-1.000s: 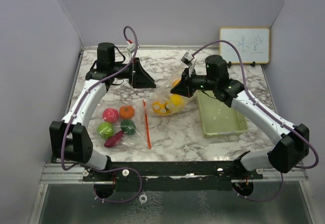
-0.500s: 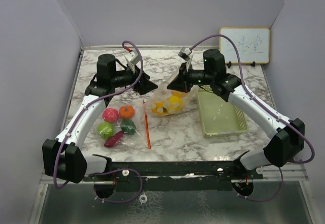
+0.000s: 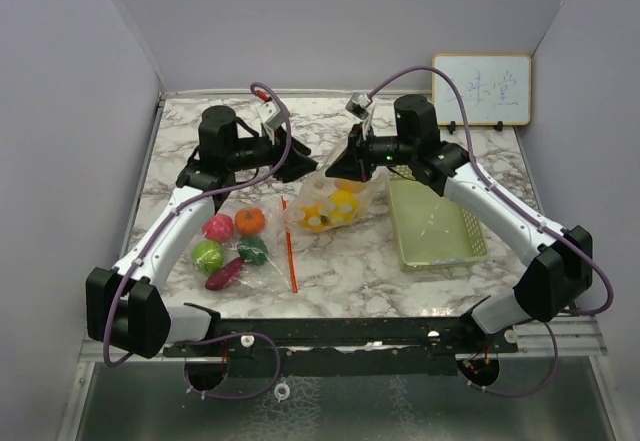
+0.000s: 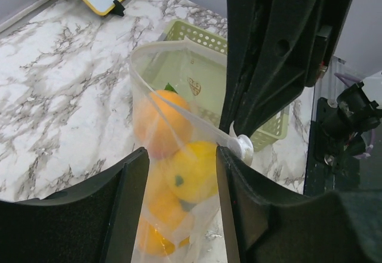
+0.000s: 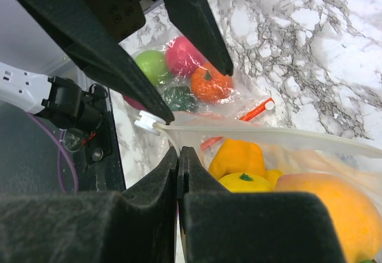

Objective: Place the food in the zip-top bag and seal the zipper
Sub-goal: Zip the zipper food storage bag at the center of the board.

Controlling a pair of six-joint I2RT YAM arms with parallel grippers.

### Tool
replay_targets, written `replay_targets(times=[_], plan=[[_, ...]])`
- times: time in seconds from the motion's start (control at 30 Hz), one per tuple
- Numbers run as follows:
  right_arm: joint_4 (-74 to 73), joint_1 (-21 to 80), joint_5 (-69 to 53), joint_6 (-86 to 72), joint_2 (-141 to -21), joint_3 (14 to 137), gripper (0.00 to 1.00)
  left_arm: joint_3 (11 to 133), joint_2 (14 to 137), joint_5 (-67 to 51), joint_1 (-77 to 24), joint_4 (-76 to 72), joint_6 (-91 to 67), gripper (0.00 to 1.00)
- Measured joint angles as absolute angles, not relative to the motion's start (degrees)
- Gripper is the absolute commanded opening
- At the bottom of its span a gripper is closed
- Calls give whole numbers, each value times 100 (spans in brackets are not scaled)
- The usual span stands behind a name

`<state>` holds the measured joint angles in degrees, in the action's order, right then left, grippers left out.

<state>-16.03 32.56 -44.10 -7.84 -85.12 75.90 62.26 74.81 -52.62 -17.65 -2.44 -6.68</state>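
A clear zip-top bag (image 3: pixel 330 204) holding yellow and orange food (image 4: pixel 185 170) hangs at the table's middle. My right gripper (image 5: pixel 179 155) is shut on the bag's top edge near its white slider (image 5: pixel 147 121). My left gripper (image 4: pixel 182 167) straddles the same end of the bag; its jaws are apart, with the right finger beside the slider (image 4: pixel 243 146). More food lies at the left in a second clear bag with a red zipper strip (image 3: pixel 289 246): a pink piece (image 3: pixel 217 227), an orange piece (image 3: pixel 250 220), a green piece (image 3: pixel 207 255), a dark green piece (image 3: pixel 252 250) and a purple piece (image 3: pixel 224 274).
A pale green mesh basket (image 3: pixel 435 226) stands right of the held bag, under the right arm. A small whiteboard (image 3: pixel 481 89) leans on the back wall at the far right. Purple walls close in the table on three sides.
My left arm has swung right to the bag, and its jaws have narrowed around the bag's end. The right gripper has carried the bag slightly left and back.
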Motion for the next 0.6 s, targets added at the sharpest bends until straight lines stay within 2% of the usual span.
replay_targets(times=[0.23,0.43,0.6], plan=[[-1669,3256,-4397,-768,-8639,7710,2,5846,6936,-5231,-1704,156,-403,67],[-1756,3256,-4379,-738,-8829,7940,2,5697,6661,-5181,-1542,460,-200,72],[-1806,3256,-4434,-718,-8871,8012,2,5478,6685,-5231,-1527,-40,-517,72]])
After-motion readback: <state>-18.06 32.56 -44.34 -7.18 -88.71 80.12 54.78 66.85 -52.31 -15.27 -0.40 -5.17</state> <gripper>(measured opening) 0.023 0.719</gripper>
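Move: The zipper's white slider, at the bag corner pinched by the right fingers, is about 3 cm back from the left hand, 1 cm to its right and nearly level, just outside its rear finger. In the bag, the yellow fruit is about 6 cm right of the left hand, 1 cm back and 10 cm down; the orange fruit is 7 cm right, 2 cm ahead and 8 cm down. From the right hand the slider is roughly 2 cm left, about level fore and aft and in height. The slider, so far outside the left hand's rear finger, is brought in line with the gap between its fingers: the left hand draws back about 2.5 cm, slips as far to the left and sinks some 1.5 cm, its fingers spreading from half to nearly three-quarters open. The right fingers keep their pinch on the bag's corner, easing about 1 cm forward. ##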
